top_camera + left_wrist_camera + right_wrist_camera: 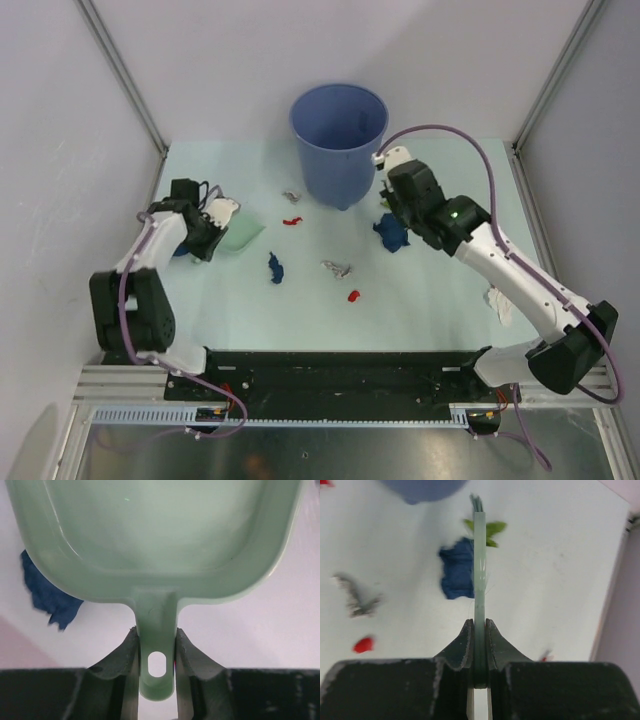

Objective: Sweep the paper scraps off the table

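Note:
My left gripper [213, 224] [156, 630] is shut on the handle of a mint-green dustpan [241, 236] [160, 530] at the left of the table [440, 310]. A dark blue scrap [47, 592] lies just beside the pan's left wall. My right gripper [397, 205] [479, 622] is shut on a thin pale green brush [479, 555], seen edge-on, its tip over a dark blue scrap [392, 231] [456, 572] and a green scrap [490, 529]. More paper scraps lie mid-table: dark blue [276, 267], grey [338, 268] [357, 600], red [353, 295] [363, 644], red [292, 221], grey [291, 196].
A tall blue bucket [338, 140] [422, 490] stands at the back centre, close to my right gripper. A white scrap [499, 303] lies by the right arm. Metal rails and grey walls bound the table on the left, right and back.

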Robot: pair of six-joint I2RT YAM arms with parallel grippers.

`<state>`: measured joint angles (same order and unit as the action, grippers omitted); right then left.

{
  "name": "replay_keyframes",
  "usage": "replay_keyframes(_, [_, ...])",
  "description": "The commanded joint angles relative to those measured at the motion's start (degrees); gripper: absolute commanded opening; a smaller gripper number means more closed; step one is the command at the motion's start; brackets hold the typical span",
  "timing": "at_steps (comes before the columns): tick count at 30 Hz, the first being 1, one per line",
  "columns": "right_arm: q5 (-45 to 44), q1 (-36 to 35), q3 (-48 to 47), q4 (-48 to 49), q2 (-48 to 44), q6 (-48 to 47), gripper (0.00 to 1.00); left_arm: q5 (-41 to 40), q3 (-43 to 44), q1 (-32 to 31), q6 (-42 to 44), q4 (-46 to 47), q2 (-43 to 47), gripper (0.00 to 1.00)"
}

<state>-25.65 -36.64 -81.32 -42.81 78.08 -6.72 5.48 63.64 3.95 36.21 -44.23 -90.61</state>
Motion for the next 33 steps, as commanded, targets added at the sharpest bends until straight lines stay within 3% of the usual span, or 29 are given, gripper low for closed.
replay_keyframes(1, [-1.16,-6.33,-0.5,0.62,0.31,8.11,0.0,-3.88,-1.76,0.19,11.5,-10.16,10.51,0.0])
replay_keyframes(8, [6.31,-9.76,-3.58,-6.4,7.16,17.96,0.0,-9.6,-7.47,0.19,24.6,-21.06,17.57,0.0])
replay_keyframes(13, [7.98,-11.87,-3.5,-8.26,10.32,20.87,0.0,-11.63,-10.64,-0.16,27.34,-22.13,17.31,0.0])
replay_keyframes(19, [10.0,-14.67,-6.39,-9.22,18.84,22.71,0.0,-10.31,-8.53,-3.41,24.97,-21.95,11.26,0.0])
replay_keyframes(25, [17.82,-19.33,-14.55,-1.0,24.83,22.19,0.0,-8.64,-5.81,-9.74,23.12,-20.99,5.11,0.0])
replay_keyframes(33, [31.53,-21.01,-22.56,13.36,35.8,25.53,0.0,-5.83,-0.71,-10.27,21.89,-19.76,-0.53,0.0])
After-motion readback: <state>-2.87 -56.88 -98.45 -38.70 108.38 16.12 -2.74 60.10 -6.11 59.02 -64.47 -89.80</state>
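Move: The right hand, holding the brush, has the silver scrap about 13 cm to its left, level fore-and-aft and some 24 cm below. From this hand the red scrap lies roughly 9 cm back and 9 cm left, the long blue scrap some 27 cm left and 1 cm back, the large blue scrap 9 cm ahead and 2 cm right. The left hand, gripping the dustpan, has the long blue scrap about 18 cm right, 1 cm ahead and 5 cm below. Down some 12 cm, left and slightly back, the right hand brings the brush to the table while tipping it steeper, then sweeps fast leftward, about 26 cm overall, driving the silver scrap towards the dustpan. The left hand keeps its grip, lifts the pan slightly, draws it back about 13 cm, then lowers it and eases it right and a little forward, turning it clockwise some 30 degrees to meet the brush. ##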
